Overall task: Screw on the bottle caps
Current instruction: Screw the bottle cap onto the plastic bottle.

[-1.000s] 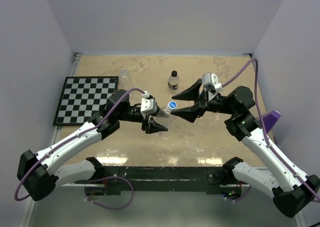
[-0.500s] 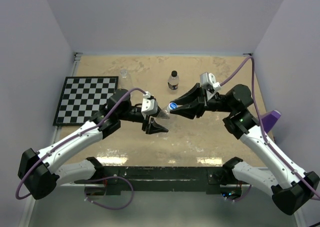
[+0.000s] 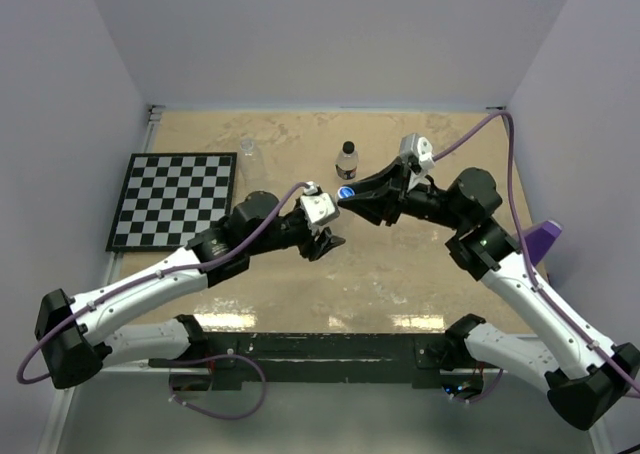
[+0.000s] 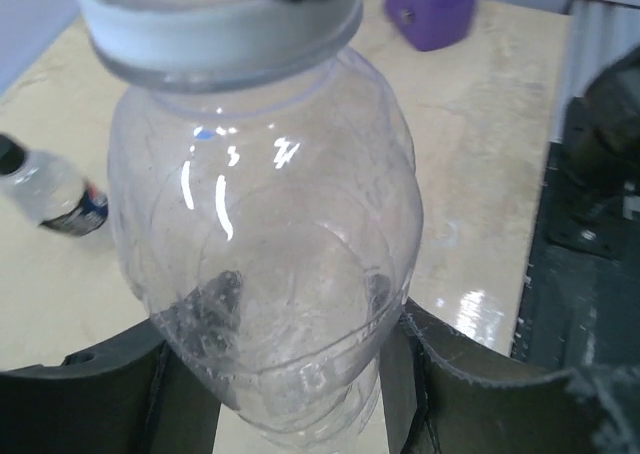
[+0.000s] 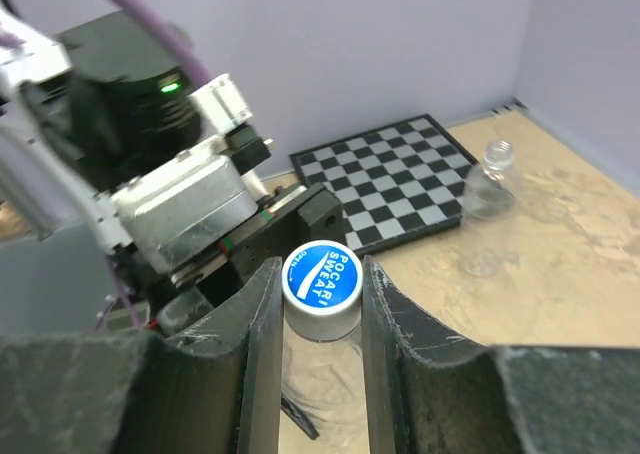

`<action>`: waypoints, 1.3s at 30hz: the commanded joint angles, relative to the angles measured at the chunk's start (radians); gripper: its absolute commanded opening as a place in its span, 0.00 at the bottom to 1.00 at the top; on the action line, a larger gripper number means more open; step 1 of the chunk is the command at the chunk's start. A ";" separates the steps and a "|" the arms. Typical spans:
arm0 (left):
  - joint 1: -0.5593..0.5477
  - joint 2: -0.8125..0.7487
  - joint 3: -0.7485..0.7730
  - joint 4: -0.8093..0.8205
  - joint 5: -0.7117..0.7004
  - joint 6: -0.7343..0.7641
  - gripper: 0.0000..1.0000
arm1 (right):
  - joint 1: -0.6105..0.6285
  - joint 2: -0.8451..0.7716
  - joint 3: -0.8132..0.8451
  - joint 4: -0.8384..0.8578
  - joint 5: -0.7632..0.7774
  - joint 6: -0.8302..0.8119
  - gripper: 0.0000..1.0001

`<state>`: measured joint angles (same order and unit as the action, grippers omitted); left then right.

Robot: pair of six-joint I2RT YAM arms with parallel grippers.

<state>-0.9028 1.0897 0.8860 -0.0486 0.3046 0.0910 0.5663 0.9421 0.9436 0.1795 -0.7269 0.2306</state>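
My left gripper point(image 4: 285, 369) is shut on the lower body of a clear bottle point(image 4: 270, 224), held off the table between the arms. The bottle's blue cap point(image 5: 322, 277) with white lettering sits on its neck. My right gripper point(image 5: 320, 279) is shut on that cap, one finger against each side. From above, the cap point(image 3: 346, 192) shows at the right gripper's point(image 3: 347, 197) tips, just right of the left gripper point(image 3: 326, 230). A second bottle with a black cap point(image 3: 346, 160) stands behind them. A third, uncapped clear bottle point(image 3: 247, 149) stands at the far left.
A black-and-white chessboard point(image 3: 175, 199) lies on the left of the tan table. A purple object point(image 3: 542, 240) sits at the right edge, beside the right arm. White walls enclose the table on three sides.
The right gripper's jaws have closed from wide open onto the blue cap. Both grippers, with the bottle, have shifted slightly toward the far side, and the left arm has reached further right.
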 commanded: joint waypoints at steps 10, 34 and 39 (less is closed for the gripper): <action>-0.280 0.133 0.133 0.153 -0.875 -0.105 0.00 | 0.116 -0.014 -0.065 -0.094 0.724 0.145 0.00; 0.008 -0.097 -0.055 0.118 -0.032 -0.040 0.00 | -0.040 -0.121 -0.014 0.104 0.032 0.069 0.72; 0.027 -0.082 -0.055 0.133 0.169 -0.022 0.00 | -0.045 -0.111 -0.020 0.163 -0.126 0.053 0.71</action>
<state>-0.8902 1.0096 0.8310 0.0189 0.2333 0.0319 0.5278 0.8265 0.8898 0.2508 -0.6598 0.3111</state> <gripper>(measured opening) 0.580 0.714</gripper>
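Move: The white cap with the blue top is between the right fingertips, within a centimetre of that hand. The left hand holds the plastic bottle by its lower body, with the cap some 12 cm above it and about 1 cm to its right. From the right hand, the black-capped bottle stands about 20 cm ahead and 2 cm right; the open bottle, some 17 cm ahead and 22 cm left; both nearly 30 cm lower. Keeping its pinch on the cap, the right hand swings forward about 5 cm while turning clockwise some 25 degrees. The left, still gripping the bottle, goes forward with it and turns counter-clockwise about 30. The right fingers then open wide and release the cap; that hand draws up, right and back as the left rises slightly and returns with the bottle, both unwinding most of their turn. ##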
